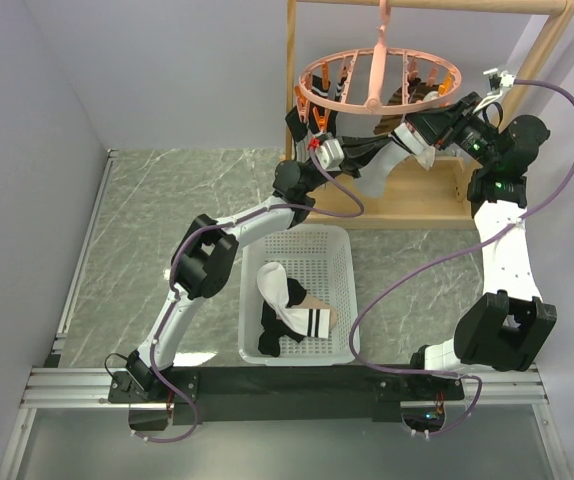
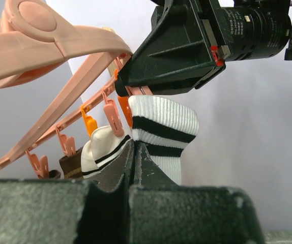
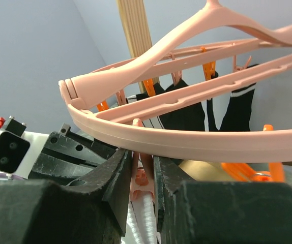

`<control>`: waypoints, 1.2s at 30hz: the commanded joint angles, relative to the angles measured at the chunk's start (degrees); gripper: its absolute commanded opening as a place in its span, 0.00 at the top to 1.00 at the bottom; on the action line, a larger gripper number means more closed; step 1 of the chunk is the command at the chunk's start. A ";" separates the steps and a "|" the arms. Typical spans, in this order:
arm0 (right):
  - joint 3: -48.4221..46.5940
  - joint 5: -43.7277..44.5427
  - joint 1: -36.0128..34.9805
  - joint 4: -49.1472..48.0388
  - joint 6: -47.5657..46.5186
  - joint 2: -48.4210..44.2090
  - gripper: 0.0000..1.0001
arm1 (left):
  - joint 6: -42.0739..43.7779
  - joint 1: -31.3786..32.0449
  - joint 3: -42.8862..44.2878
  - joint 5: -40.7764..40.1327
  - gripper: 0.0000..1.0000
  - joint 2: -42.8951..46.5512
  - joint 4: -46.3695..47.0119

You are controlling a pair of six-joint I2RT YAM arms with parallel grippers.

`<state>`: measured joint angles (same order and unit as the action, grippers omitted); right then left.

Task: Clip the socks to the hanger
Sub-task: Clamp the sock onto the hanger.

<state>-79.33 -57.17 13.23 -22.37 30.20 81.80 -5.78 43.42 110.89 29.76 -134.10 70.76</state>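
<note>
The pink ring hanger point(image 1: 317, 95) hangs from a wooden rack. My right gripper point(image 3: 145, 170) is shut on one of its pink clips point(image 3: 147, 175), squeezing it just under the rim point(image 3: 186, 140). The ribbed cuff of a white sock point(image 3: 145, 218) with black stripe bands sits in that clip. In the top view this sock point(image 1: 397, 162) hangs between my two grippers. My left gripper point(image 2: 133, 146) is shut just below the striped cuff point(image 2: 166, 122), its tips against the fabric, and nothing shows between its jaws. From above, the left gripper point(image 1: 372, 152) lies left of the right gripper point(image 1: 419, 138).
Other socks hang clipped on the ring: black ones point(image 3: 186, 109), a white one point(image 2: 103, 145) and a brown one point(image 2: 72, 165). A white mesh basket point(image 1: 345, 290) on the table holds more socks point(image 1: 287, 300). The wooden rack post point(image 1: 292, 60) stands behind the hanger.
</note>
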 commanded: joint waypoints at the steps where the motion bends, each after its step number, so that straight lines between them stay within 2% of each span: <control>1: -0.30 -1.28 -0.58 -3.73 -0.49 -1.73 1.00 | -1.51 -0.18 2.66 0.91 0.99 0.16 1.66; 8: 0.23 -1.28 -0.67 -4.52 -0.23 -1.91 0.99 | -0.20 0.00 4.42 1.09 0.99 0.07 -2.55; 13: -0.12 -1.72 -0.67 -4.61 0.48 -1.73 0.70 | 1.21 0.17 3.54 0.30 0.99 0.42 -3.00; 14: -0.12 -1.72 -0.58 -4.52 0.39 -1.73 0.59 | 1.30 0.26 3.63 0.39 0.99 0.42 -3.61; 17: -0.65 -2.07 -0.67 -1.21 -1.36 -1.91 0.44 | 1.39 0.26 3.11 0.30 0.99 0.51 -3.62; 20: -2.49 -1.72 -0.58 5.46 -6.45 -2.17 0.34 | 0.86 0.18 0.57 -0.22 0.99 1.65 -1.95; 31: -9.26 3.72 -0.23 21.74 -16.04 -5.24 0.30 | -1.51 -0.53 -4.19 -2.60 0.99 4.11 0.34; 36: -7.08 15.58 0.65 24.84 -21.40 -9.11 0.29 | -3.44 -1.58 -6.03 -3.13 0.99 5.25 2.62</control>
<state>-85.47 -50.37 13.04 1.63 13.82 77.08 -6.79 42.83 105.75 27.55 -133.58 69.32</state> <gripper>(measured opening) 0.707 0.018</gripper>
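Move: The pink clip is already squeezed open between the right fingers, its middle some 2 cm below that hand's point, with the white sock's cuff at its jaws about 4 cm below. From the shut left hand, holding the sock, the clip lies about 3 cm to the right and 5 cm higher, level fore and aft. From the right hand, an orange clip is about 4 cm ahead and 4 cm right; the hanging striped sock is roughly 8 cm ahead, 6 cm right and 6 cm lower. After holding nearly still, the right hand spreads its fingers from a narrow gap to well open, letting go of the pink clip's handles so that its jaws can close on the cuff, then eases about 1.5 cm to the right and 1 cm back, swinging some 10 degrees clockwise and rolling its left side down. The left hand keeps its pinch on the sock just below the clip and, once the right fingers are open, sinks about 3.5 cm and drifts about 1.5 cm forward, drawing down away from the hanger. ##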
